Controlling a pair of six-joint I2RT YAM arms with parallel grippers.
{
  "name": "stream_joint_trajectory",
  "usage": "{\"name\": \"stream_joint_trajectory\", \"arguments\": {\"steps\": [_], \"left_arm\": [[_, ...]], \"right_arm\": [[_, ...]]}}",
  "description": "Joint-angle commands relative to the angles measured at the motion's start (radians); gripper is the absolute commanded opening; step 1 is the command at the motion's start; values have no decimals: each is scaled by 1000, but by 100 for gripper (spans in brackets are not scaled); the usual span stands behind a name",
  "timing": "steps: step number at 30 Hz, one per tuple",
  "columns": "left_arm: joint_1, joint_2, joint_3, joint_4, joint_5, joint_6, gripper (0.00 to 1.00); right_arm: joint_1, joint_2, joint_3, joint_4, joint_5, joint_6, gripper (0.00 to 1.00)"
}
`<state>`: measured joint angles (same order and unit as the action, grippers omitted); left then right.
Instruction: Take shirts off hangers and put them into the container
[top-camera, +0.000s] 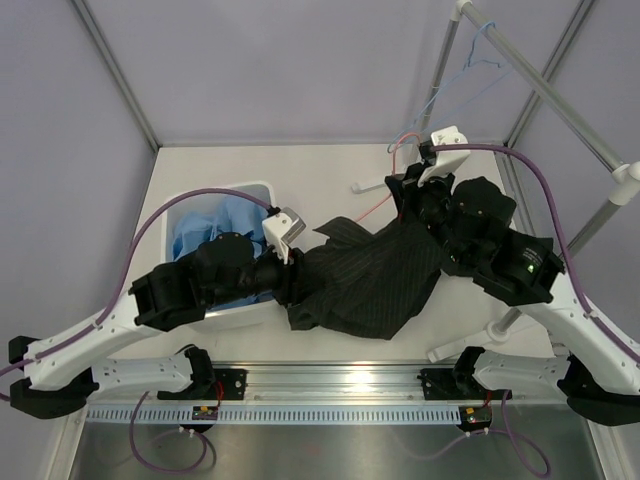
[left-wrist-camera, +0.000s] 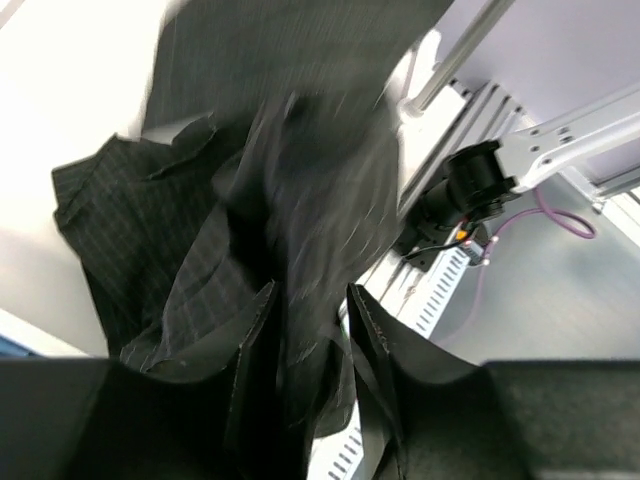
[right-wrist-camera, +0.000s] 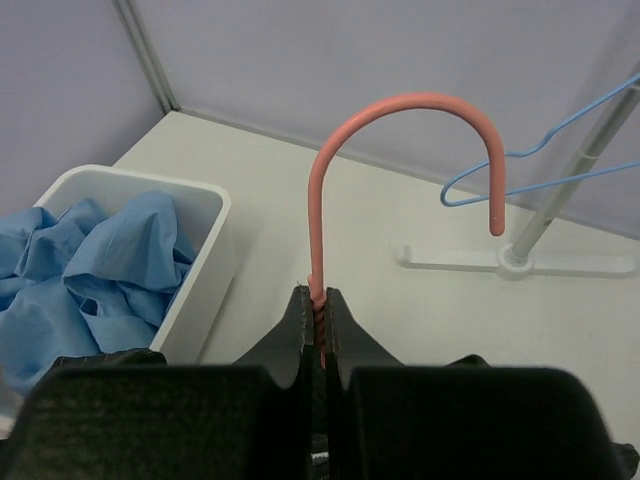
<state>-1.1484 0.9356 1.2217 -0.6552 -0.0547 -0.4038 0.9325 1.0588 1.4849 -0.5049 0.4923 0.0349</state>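
The black pinstriped shirt (top-camera: 370, 275) hangs crumpled above the table between the arms. My left gripper (top-camera: 293, 285) is at its left edge. Seen from the left wrist, that gripper (left-wrist-camera: 310, 290) has its jaws apart, with loose, blurred folds of the black shirt (left-wrist-camera: 200, 230) hanging between the fingers (left-wrist-camera: 375, 330). My right gripper (right-wrist-camera: 322, 310) is shut on the twisted neck of the pink hanger (right-wrist-camera: 400, 105), hook upward; from above it (top-camera: 410, 182) sits at the shirt's far end. The light blue shirt (top-camera: 215, 225) fills the white container (top-camera: 255, 187). The blue hanger (top-camera: 480, 65) hangs bare on the rack.
The grey rack pole (top-camera: 540, 85) runs diagonally at the back right, with its white feet (top-camera: 370, 185) on the table. The container's corner (right-wrist-camera: 205, 200) is just left of the left gripper. A metal rail (top-camera: 330, 380) lines the near edge.
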Motion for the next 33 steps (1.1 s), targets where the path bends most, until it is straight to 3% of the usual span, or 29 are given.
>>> {"name": "stream_joint_trajectory", "arguments": {"steps": [1,2,6,12,13,18,25,30,33], "left_arm": [[-5,-6,-53,20,-53,-49,37],[-5,-6,-63,22,-53,-58,37],[-5,-4,-88,11,-98,-79,0],[-7,-56,-71,-35,-269,-115,0],[-7,-72,-79,-14,-278,-125,0],[-7,-185,-160,92,-318,-173,0],[-7,-261,-254,103,-404,-253,0],[-7,-201,-266,193,-304,-239,0],[-7,-160,-309,270,-229,-250,0]], "right_arm": [[-15,0,141,25,94,-98,0],[-17,6,173,11,116,-111,0],[-20,6,207,-1,178,-170,0],[-26,6,129,72,426,-265,0],[-29,-122,94,124,493,-268,0],[-40,-189,-31,351,739,-294,0],[-61,-301,-103,284,811,-96,0],[-64,-226,-48,67,827,112,0],[-95,-247,-61,46,770,193,0]]}}
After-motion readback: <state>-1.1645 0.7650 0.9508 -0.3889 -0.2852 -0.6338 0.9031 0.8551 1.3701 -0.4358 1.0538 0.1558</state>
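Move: The black shirt hangs from the pink hanger that the right hand already holds; its middle lies about 12 cm right of the left hand, 4 cm ahead and 10 below, with its near cloth already between those half-open fingers. From the right hand the shirt's middle is some 10 cm back, 4 left and 21 below. The container sits about 20 cm left of the left hand, 16 ahead and 26 below; the rack's far foot lies roughly 25 cm ahead of the right hand, 7 right and 42 below. The shirt's cloth is pinched by the left fingers, which shut on it while that hand dips about 4 cm; the left hand then eases forward and left a little and comes back up. Keeping its grip on the pink hanger, the right hand rises about 5 cm, swings some 14 cm right, away from the left hand, turning roughly 30 degrees clockwise, and sinks again. ##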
